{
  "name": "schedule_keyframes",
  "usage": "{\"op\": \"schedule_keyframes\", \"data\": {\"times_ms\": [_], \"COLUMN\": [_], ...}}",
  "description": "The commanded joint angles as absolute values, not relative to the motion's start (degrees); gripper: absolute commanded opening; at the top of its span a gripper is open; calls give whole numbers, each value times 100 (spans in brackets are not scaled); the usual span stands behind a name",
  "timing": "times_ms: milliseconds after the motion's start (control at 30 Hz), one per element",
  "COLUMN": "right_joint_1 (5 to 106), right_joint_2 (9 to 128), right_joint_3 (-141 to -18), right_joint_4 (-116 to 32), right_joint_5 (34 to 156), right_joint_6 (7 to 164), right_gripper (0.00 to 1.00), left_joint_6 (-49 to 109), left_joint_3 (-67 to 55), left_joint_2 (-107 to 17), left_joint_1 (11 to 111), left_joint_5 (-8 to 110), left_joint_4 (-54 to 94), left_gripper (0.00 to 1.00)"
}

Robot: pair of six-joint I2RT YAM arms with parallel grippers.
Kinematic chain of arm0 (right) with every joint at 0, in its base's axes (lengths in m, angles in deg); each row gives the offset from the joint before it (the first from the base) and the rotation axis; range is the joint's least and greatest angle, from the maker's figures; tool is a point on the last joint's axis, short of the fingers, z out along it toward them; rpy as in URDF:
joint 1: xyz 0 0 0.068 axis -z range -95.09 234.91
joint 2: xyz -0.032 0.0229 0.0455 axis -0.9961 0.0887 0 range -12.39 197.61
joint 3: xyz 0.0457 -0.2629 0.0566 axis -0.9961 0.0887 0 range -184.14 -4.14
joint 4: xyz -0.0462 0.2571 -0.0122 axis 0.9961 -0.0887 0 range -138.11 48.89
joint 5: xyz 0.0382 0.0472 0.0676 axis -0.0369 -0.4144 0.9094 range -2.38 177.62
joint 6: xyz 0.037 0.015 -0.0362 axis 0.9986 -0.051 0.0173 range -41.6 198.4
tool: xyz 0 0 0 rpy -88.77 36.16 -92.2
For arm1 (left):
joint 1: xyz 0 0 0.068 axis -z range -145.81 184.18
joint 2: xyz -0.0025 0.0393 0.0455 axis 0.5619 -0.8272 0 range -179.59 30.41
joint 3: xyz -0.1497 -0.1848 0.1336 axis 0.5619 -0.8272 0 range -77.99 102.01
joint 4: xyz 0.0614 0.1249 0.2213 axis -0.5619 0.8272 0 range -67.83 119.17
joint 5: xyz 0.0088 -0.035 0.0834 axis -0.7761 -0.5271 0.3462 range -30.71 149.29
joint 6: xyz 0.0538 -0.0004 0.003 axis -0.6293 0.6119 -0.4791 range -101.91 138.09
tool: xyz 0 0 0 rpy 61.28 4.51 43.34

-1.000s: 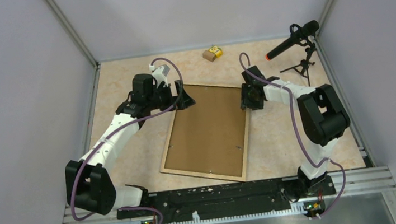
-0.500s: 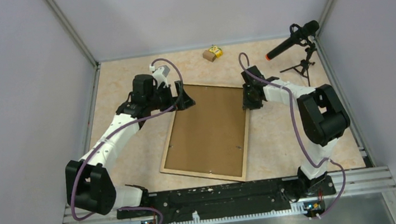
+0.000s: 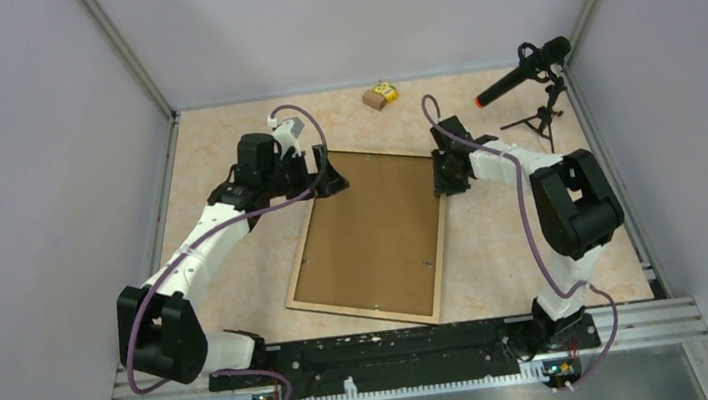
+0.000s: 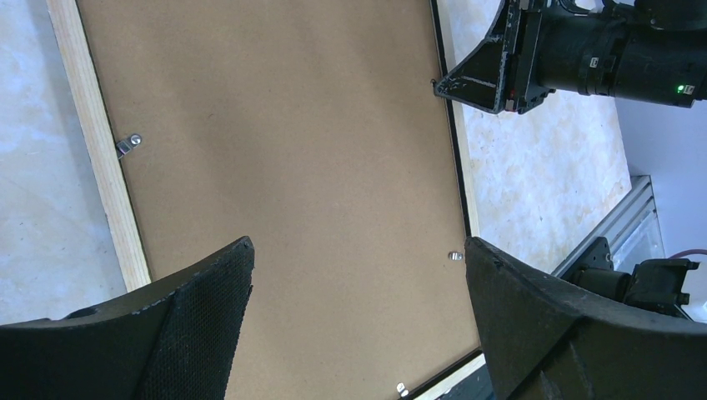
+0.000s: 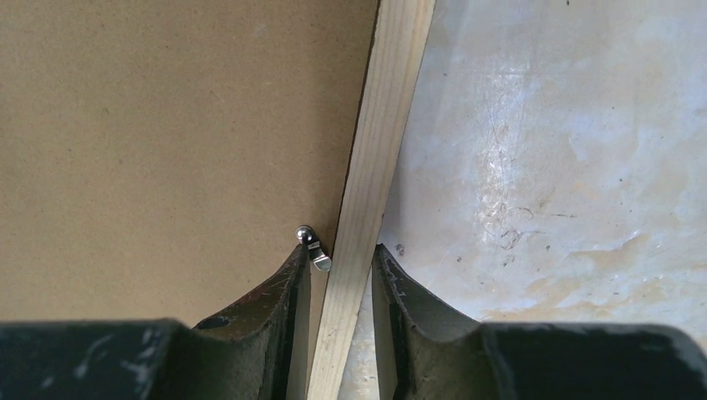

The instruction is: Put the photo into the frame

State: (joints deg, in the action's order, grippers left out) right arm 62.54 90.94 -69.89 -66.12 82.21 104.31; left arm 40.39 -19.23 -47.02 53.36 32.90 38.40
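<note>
The frame (image 3: 368, 311) lies face down on the table, light-wood rim up, with the brown backing board (image 3: 373, 228) inside it. The photo is not in view. My left gripper (image 3: 332, 177) hovers open over the frame's far left corner. In the left wrist view (image 4: 358, 243) only the board lies between its fingers. My right gripper (image 3: 444, 182) is at the frame's far right edge. In the right wrist view (image 5: 342, 250) its narrow jaws straddle the wood rim (image 5: 392, 100) and pinch it. The left finger touches a small metal clip (image 5: 315, 248).
A small brown and yellow box (image 3: 380, 94) sits at the back of the table. A microphone on a tripod (image 3: 524, 70) stands at the back right. Grey walls enclose the table on three sides. More metal clips (image 4: 127, 144) line the frame's rim.
My right gripper has closed on the frame's right rim. The left arm and the frame have not moved.
</note>
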Motion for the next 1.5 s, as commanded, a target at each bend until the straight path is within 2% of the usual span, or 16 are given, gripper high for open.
{"op": "schedule_keyframes", "data": {"times_ms": [0,300,567,700,800,833,867,933,1200,1300,1467], "right_joint_1": [6252,6121,5671,5574,5573,5568,5568,5574,5574,5574,5573], "right_joint_2": [9370,9426,9436,9467,9278,9174,9064,8875,8471,8590,8834], "right_joint_3": [-6973,-6893,-6823,-7001,-7322,-7370,-7458,-7570,-7556,-7556,-7533], "right_joint_4": [-6242,-6044,-5869,-6063,-6606,-6717,-6909,-7129,-7255,-7228,-6981], "right_joint_5": [7921,7678,6914,7020,7126,7133,7144,7222,7106,7119,7141], "right_joint_6": [9567,8427,7679,7717,8387,8584,8753,8973,9388,9391,9258], "right_gripper": [0,0,0,0,0,3,13,25,52,57,56], "left_joint_6": [3981,4024,4028,4053,4068,4068,4070,4076,3994,3988,4010], "left_joint_3": [-1928,-1945,-1962,-1995,-2016,-2016,-2008,-2007,-1959,-1963,-1963], "left_joint_2": [-4757,-4781,-4762,-4776,-4796,-4817,-4818,-4823,-4862,-4854,-4904], "left_joint_1": [5300,5262,5255,5255,5255,5255,5255,5255,5246,5238,5225], "left_joint_5": [3192,3155,3143,3061,2966,2960,2959,2939,3022,3052,3010], "left_joint_4": [3578,3537,3522,3466,3422,3420,3427,3425,3510,3512,3506], "left_gripper": [98,98,99,98,98,99,98,98,98,98,98]}}
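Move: The right hand already has the frame's right bar between its fingertips, with a small metal clip about 1 cm to its left, level fore and aft and just below. The next clip on that bar lies some 14 cm back and 5 cm left of the hand; the frame's far-right corner is roughly 7 cm ahead and 1 cm right. From the left hand, the clip being worked is around 20 cm right, 6 cm back and 15 cm below. Still pinching the bar beside the clip, the right hand twists about 20 degrees counter-clockwise, its left side dipping nearly as much, and edges forward about 2 cm. It then eases back by the same amount, untwists partway, opens its fingers off the bar and rises about 4 cm above it. ##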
